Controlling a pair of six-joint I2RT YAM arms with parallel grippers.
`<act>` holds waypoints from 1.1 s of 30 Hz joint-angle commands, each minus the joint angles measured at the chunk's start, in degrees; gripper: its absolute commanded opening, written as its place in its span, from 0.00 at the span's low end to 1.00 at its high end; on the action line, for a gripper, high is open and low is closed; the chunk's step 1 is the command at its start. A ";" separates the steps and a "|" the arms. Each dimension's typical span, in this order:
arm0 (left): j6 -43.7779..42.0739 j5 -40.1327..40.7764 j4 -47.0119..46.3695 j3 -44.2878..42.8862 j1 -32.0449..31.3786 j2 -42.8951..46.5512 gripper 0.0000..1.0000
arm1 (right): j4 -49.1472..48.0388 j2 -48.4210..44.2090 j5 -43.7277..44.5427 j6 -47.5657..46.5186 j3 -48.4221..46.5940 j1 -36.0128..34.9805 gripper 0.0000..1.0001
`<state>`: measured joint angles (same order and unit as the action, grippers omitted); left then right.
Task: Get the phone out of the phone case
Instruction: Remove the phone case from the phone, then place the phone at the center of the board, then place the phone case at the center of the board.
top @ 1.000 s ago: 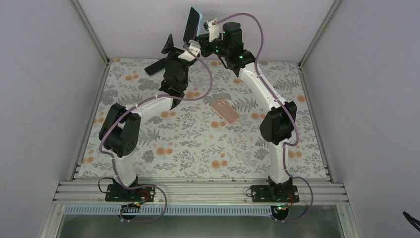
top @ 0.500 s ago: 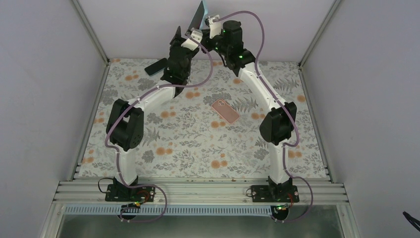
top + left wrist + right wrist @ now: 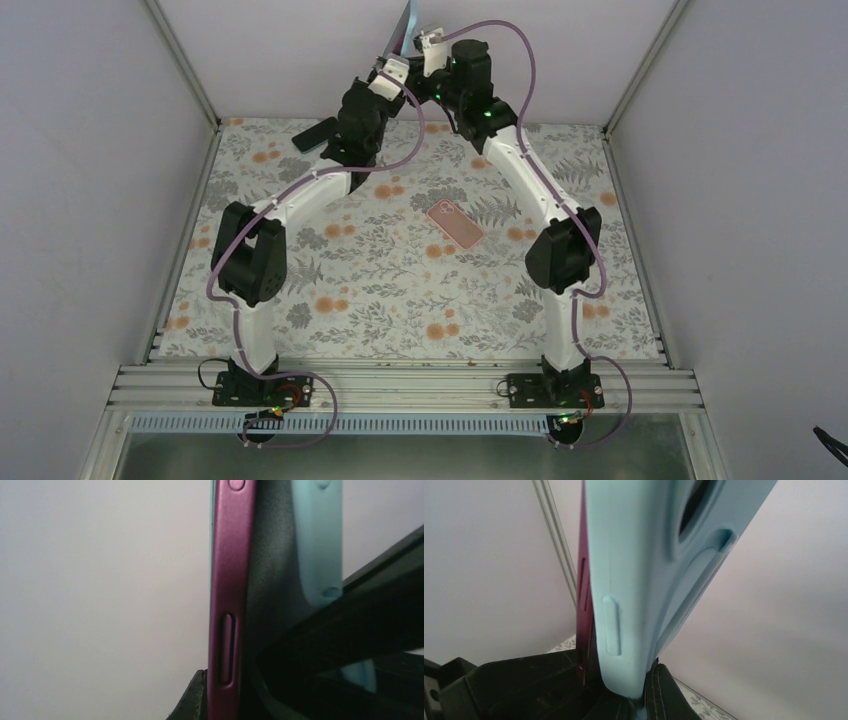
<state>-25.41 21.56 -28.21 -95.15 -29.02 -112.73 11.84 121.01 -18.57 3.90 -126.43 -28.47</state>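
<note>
A magenta phone [image 3: 227, 580] sits in a light blue case [image 3: 639, 555], held upright high above the table's back edge [image 3: 403, 25]. My right gripper [image 3: 636, 697] is shut on the case's lower end; it shows in the top view [image 3: 427, 45]. My left gripper [image 3: 385, 72] has come up against it from the left. Its fingers [image 3: 198, 700] close narrowly on the phone's magenta edge. The case's edge [image 3: 317, 540] stands peeled away from the phone, baring the dark inner lining. The phone's edge [image 3: 585, 605] shows beside the case.
A pink phone-shaped item [image 3: 456, 223] lies flat on the floral table [image 3: 380, 290] near the middle. A dark flat object [image 3: 314, 134] lies at the back left beside the left arm. Grey walls close in the back and sides.
My left arm has risen and moved right, bringing its gripper onto the held phone. The right gripper has tilted the phone slightly upward and edge-on.
</note>
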 commanded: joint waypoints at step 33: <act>-41.12 2.22 -6.99 56.81 -1.62 27.57 0.02 | 48.70 0.02 -11.81 -30.47 10.22 18.13 0.03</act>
<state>-55.59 17.41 -25.56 -46.81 -29.04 -83.31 50.76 120.31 -20.80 -20.69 -118.87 -13.78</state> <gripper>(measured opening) 0.084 0.061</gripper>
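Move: Upright between the hands stand the phone, its lower part still pinched by the left fingers, and the light-blue phone case, pinched by the right. The case's middle is some 3 cm ahead of the left hand, 1 cm right and 7 above; the phone's middle is about 3 cm ahead of the right hand, 2 left and 7 above. From the left hand, the pink case lies roughly 14 cm back, 17 right, and the black phone 16 ahead, 18 left, both about 38 below. Pulling the phone and case apart, both hands keep their pinch. The left draws the phone down and back, about 15 cm down, drifting left and rolling its left side up some 40 degrees. The right first sinks slowly, then whips the case rightward away from the phone and carries on down, ending about 18 cm lower and 16 farther right, its left side rolled down and fingers tipped downward. ##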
